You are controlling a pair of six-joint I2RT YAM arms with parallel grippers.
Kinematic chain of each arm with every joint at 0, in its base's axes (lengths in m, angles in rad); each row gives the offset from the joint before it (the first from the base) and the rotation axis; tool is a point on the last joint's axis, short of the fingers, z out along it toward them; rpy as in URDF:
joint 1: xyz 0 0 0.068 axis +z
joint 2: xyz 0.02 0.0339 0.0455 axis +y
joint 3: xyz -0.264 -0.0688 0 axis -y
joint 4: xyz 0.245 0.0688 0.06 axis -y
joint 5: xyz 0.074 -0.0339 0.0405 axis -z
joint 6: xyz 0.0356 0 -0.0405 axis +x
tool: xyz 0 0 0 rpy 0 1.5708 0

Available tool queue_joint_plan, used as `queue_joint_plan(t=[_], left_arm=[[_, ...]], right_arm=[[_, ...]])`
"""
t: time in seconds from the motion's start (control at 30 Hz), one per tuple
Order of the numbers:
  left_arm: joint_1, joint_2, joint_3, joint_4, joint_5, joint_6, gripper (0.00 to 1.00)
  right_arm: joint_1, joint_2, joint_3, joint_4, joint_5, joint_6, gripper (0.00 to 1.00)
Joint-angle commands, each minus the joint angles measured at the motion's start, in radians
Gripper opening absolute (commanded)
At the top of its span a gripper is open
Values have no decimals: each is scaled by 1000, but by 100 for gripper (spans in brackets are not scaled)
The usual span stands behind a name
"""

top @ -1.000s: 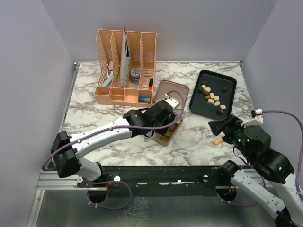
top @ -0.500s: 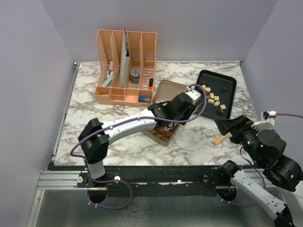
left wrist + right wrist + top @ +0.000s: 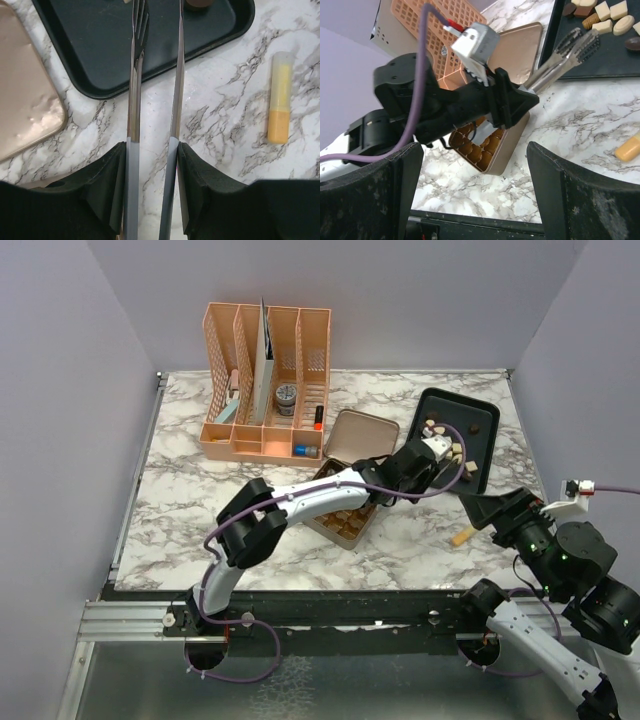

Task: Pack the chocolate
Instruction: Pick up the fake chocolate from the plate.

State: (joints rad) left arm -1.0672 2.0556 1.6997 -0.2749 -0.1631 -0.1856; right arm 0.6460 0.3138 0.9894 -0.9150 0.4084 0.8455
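Note:
Several small chocolate pieces (image 3: pixel 452 449), brown and cream, lie on a dark tray (image 3: pixel 482 415) at the back right. The square gold tin (image 3: pixel 345 527) sits open mid-table, its lid (image 3: pixel 358 432) leaning behind it. My left gripper (image 3: pixel 424 462) is shut on metal tongs (image 3: pixel 155 75). The tong tips reach over the tray's near part (image 3: pixel 100 50), slightly apart and empty, close to a dark piece (image 3: pixel 199 4). My right gripper (image 3: pixel 492 510) is open and empty, above the table right of the tin. Its view shows the tin (image 3: pixel 492 145), the tongs (image 3: pixel 565 54) and the pieces (image 3: pixel 605 12).
A yellow-orange tube (image 3: pixel 462 536) lies on the marble between the tin and my right gripper, and also shows in the left wrist view (image 3: pixel 279 97). A peach desk organizer (image 3: pixel 265 380) stands at the back left. The left arm (image 3: pixel 300 502) stretches across the tin.
My left arm has swung right, carrying the tongs from over the tin to the tray. My right gripper has risen a little.

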Motion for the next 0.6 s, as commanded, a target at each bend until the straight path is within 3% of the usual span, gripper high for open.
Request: queue_joint_plan(t=[0.0, 0.57], left_arm=[[-24, 63, 84, 57, 18, 23, 46], [-46, 242, 253, 40, 7, 39, 49]], right_arm=[[-3, -8, 28, -18, 25, -2, 89], [-3, -22, 32, -30, 27, 12, 89]])
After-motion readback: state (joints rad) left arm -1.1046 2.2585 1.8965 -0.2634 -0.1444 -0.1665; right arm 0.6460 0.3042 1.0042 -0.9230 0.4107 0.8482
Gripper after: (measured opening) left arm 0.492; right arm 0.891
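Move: About 13 cm to the right, 6 cm ahead and 13 cm below the left hand, which already holds the tongs, lies the dark oval chocolate near the tray's near edge. The nearest white chocolate sits some 3 cm to the left of it and 4 cm farther out. Counted from the left hand, the tray's near-left corner is 7 cm ahead and 1 cm left, the orange-capped tube 7 cm back and 12 cm right. From the right hand, the dark chocolate lies about 22 cm ahead, 7 cm right and well below. Carrying the tongs with their tips leading, the left hand travels about 5 cm to the right and sinks some 3 cm, mostly early on, towards the dark oval chocolate at the tray's near edge. The wrist turns barely 5 degrees clockwise; the tongs stay held and parted, hardly wider than before. ##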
